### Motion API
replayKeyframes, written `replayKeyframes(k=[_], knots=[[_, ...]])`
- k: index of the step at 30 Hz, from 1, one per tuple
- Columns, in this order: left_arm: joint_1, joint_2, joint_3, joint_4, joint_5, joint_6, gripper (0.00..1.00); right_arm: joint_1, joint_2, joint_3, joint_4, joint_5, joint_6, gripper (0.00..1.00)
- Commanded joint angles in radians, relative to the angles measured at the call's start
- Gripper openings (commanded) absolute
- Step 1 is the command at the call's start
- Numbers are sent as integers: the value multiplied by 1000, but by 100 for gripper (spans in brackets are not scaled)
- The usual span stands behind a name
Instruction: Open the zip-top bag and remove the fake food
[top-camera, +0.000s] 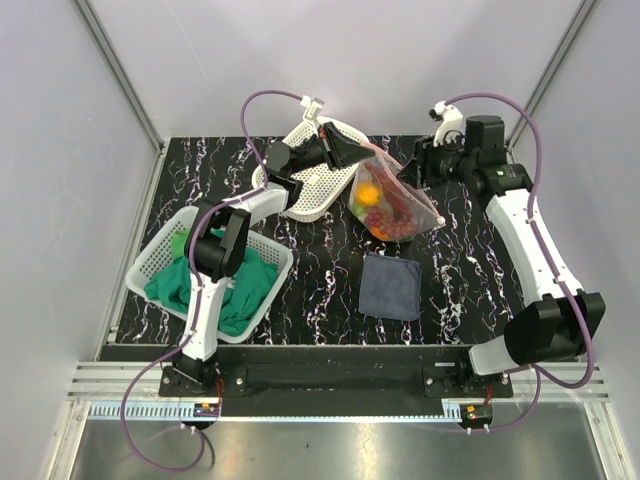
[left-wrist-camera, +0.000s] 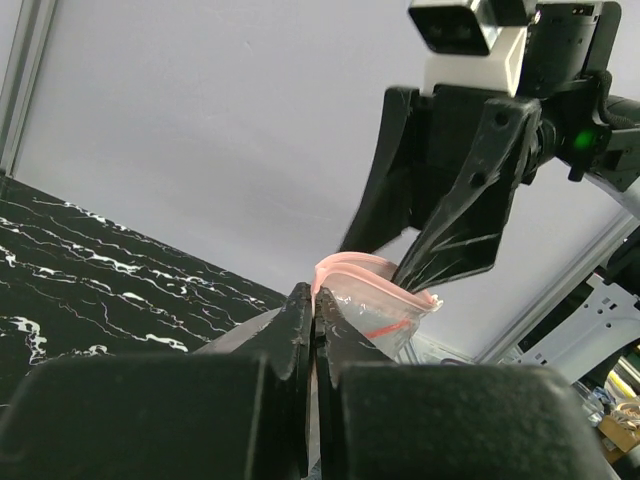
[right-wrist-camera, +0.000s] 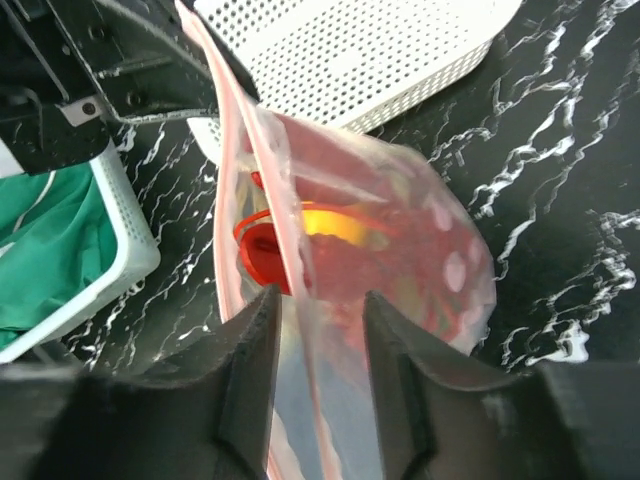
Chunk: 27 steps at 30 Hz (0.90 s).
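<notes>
The zip-top bag (top-camera: 392, 200) hangs clear and crinkly over the table's middle, its pink zip strip (left-wrist-camera: 370, 270) uppermost and parted into a loop. My left gripper (top-camera: 345, 150) is shut on the strip's left end (left-wrist-camera: 317, 292). My right gripper (top-camera: 425, 165) stands open about midway along the strip; one side of the strip (right-wrist-camera: 300, 300) runs between its fingers (right-wrist-camera: 250, 370) without being pinched. Inside the bag lies the fake food: an orange fruit (top-camera: 368, 193), red pieces (top-camera: 392, 222) and a red toy (right-wrist-camera: 262, 252) near the mouth.
A white perforated basket (top-camera: 322, 185) stands upright at the back, to the left of the bag. A second white basket (top-camera: 160, 255) with a green cloth (top-camera: 235, 290) sits at the left. A dark blue-grey folded cloth (top-camera: 390, 286) lies in front of the bag.
</notes>
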Motion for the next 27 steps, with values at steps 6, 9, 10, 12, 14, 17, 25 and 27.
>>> replayKeyframes(k=[6, 9, 10, 12, 14, 17, 25, 27], knots=[[-7, -33, 49, -33, -5, 53, 9, 23, 11, 37, -3, 158, 16, 0], [-11, -87, 18, -137, -32, 93, 40, 23, -1, 43, -2, 199, 69, 0], [-11, -130, -9, -177, -57, 135, 51, 23, -13, 43, -2, 210, 76, 0], [-13, -182, -37, -342, -91, 235, 67, 21, -21, 42, 1, 213, 86, 0], [-14, -277, -74, -559, -138, 316, 75, 23, -35, 33, 11, 204, 94, 0], [-19, -381, -57, -933, -258, 488, 76, 26, -45, 13, 27, 193, 123, 0], [-109, -596, -142, -1218, -477, 559, 72, 69, -73, -13, 86, 300, 209, 0], [-175, -595, -84, -1300, -534, 594, 70, 67, -88, -6, 86, 379, 208, 0]])
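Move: The bag rim that the right hand goes for already runs between its open fingers, about 1 cm ahead, 1 cm to its right and 2 cm below their middle. The bag's food-filled body lies some 5 cm back, 5 cm left and 14 cm below. The grey pad is roughly 24 cm back, 3 cm left, 22 cm down. The left hand still pinches the rim's far corner; from it, the white basket lies about 14 cm left, 1 cm back and 20 cm down. Down and slightly forward and right, barely 2 cm, the right hand dips and shuts on the rim, then keeps its pinch while easing back and turning about 10 degrees clockwise. The left fingers open and let go of the corner; that hand sinks briefly, then pulls up, left and back off the bag, ending some 5 cm higher, its fingers swinging forward and tipping down. ##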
